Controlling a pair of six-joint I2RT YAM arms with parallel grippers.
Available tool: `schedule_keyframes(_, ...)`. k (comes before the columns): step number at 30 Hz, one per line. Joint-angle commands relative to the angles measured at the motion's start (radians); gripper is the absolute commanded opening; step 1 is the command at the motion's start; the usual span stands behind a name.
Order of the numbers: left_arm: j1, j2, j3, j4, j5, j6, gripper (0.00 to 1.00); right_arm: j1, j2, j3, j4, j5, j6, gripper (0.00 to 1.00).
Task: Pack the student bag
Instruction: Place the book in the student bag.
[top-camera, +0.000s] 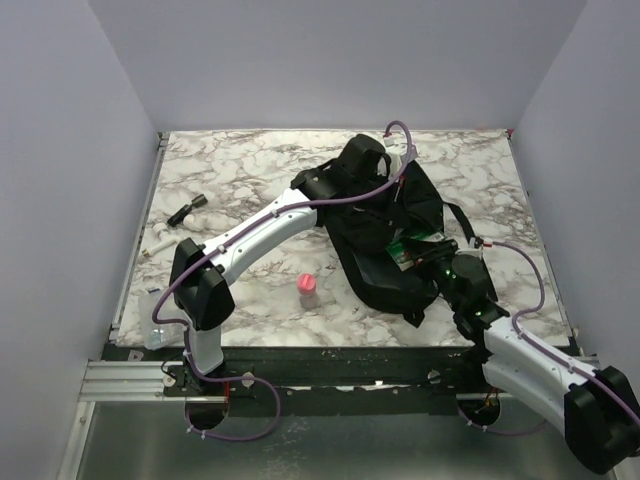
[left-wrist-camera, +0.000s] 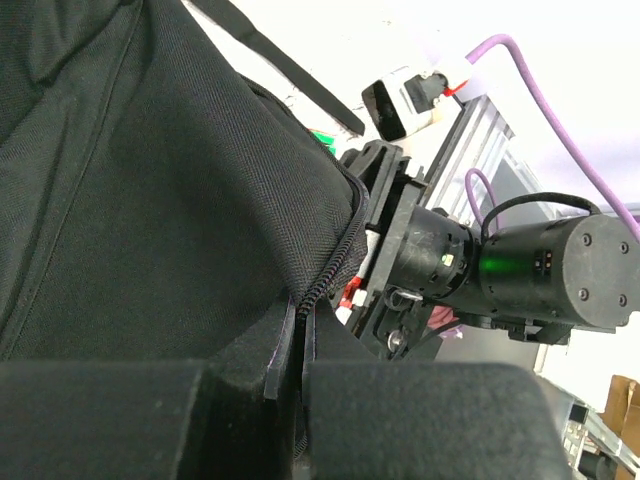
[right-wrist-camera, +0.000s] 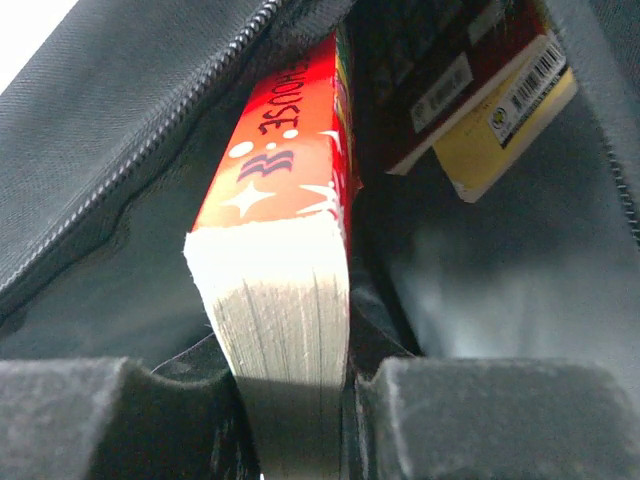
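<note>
The student bag (top-camera: 375, 265), black and soft, lies right of the table's centre with its zip open. My left gripper (top-camera: 398, 172) is at the bag's opening; in the left wrist view it (left-wrist-camera: 300, 370) is shut on the bag's zip edge (left-wrist-camera: 335, 265) and holds the fabric (left-wrist-camera: 150, 200) up. My right gripper (top-camera: 428, 252) reaches into the opening from the near side. In the right wrist view it (right-wrist-camera: 295, 410) is shut on a thick red book (right-wrist-camera: 285, 200), held page-edge towards the camera inside the bag (right-wrist-camera: 120, 130). Two more books (right-wrist-camera: 470, 90) with barcodes lie deeper in.
A small pink-capped bottle (top-camera: 308, 290) stands left of the bag. A short black object (top-camera: 186, 210) and a white pen-like stick (top-camera: 158, 243) lie near the left edge. Grey walls close in the table on three sides. My right arm's wrist (left-wrist-camera: 520, 270) shows beside the bag.
</note>
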Motion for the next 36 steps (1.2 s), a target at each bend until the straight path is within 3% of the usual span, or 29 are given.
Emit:
schedule_keyframes(1, 0.007, -0.056, 0.004, 0.018, 0.066, 0.011, 0.0, -0.001, -0.113, -0.015, 0.133, 0.033, 0.007, 0.0)
schedule_keyframes(10, 0.009, -0.06, 0.01, 0.01, 0.103, 0.005, 0.0, 0.0, -0.042, 0.024, 0.174, 0.006, 0.04, 0.0)
schedule_keyframes(14, 0.009, -0.059, 0.017, 0.009, 0.123, 0.007, 0.0, 0.0, 0.136, 0.008, 0.395, 0.07, -0.044, 0.04)
schedule_keyframes(19, 0.022, -0.053, 0.009, 0.01, 0.108, 0.011, 0.0, 0.0, 0.47, 0.023, 0.734, 0.059, -0.165, 0.3)
schedule_keyframes(20, 0.022, -0.05, 0.004, 0.01, 0.111, 0.009, 0.0, 0.0, 0.485, 0.023, 0.708, 0.048, -0.164, 0.4)
schedule_keyframes(22, 0.023, -0.053, -0.013, 0.01, 0.105, 0.011, 0.0, 0.0, 0.457, 0.056, 0.485, 0.02, -0.142, 0.57)
schedule_keyframes(25, 0.025, -0.06, -0.039, 0.012, 0.084, 0.021, 0.0, 0.0, 0.363, 0.094, 0.199, -0.036, -0.152, 0.72)
schedule_keyframes(29, 0.028, -0.059, -0.051, 0.012, 0.089, 0.027, 0.0, 0.0, 0.252, 0.151, -0.161, -0.072, -0.164, 0.84)
schedule_keyframes(31, 0.028, -0.06, -0.052, 0.012, 0.09, 0.031, 0.0, 0.0, 0.219, 0.158, -0.254, -0.109, -0.16, 0.86)
schedule_keyframes(36, 0.028, -0.069, -0.051, 0.012, 0.096, 0.028, 0.0, 0.0, 0.178, 0.104, -0.243, -0.179, -0.147, 0.85)
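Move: The book already sits in the right gripper by its page edge, its middle roughly 7 cm ahead, 3 cm left and a little below. The student bag's open inside, where it goes, lies about 8 cm ahead, 6 cm left and 8 cm down; the packed red and yellow books are some 13 cm ahead, 3 cm left and 8 cm below. From the left gripper the book is about 3 cm back, 5 cm right and 12 cm lower. Ease the right gripper up a touch, then push the book forward and down into the student bag, about 4 cm in and 6 cm down. Near the bottom of that stroke open the fingers wide to let go of the book, then draw back some 3 cm, still low, with the hand swinging slightly left and tipping down. Keep the left fingers shut on the bag's zip edge. ##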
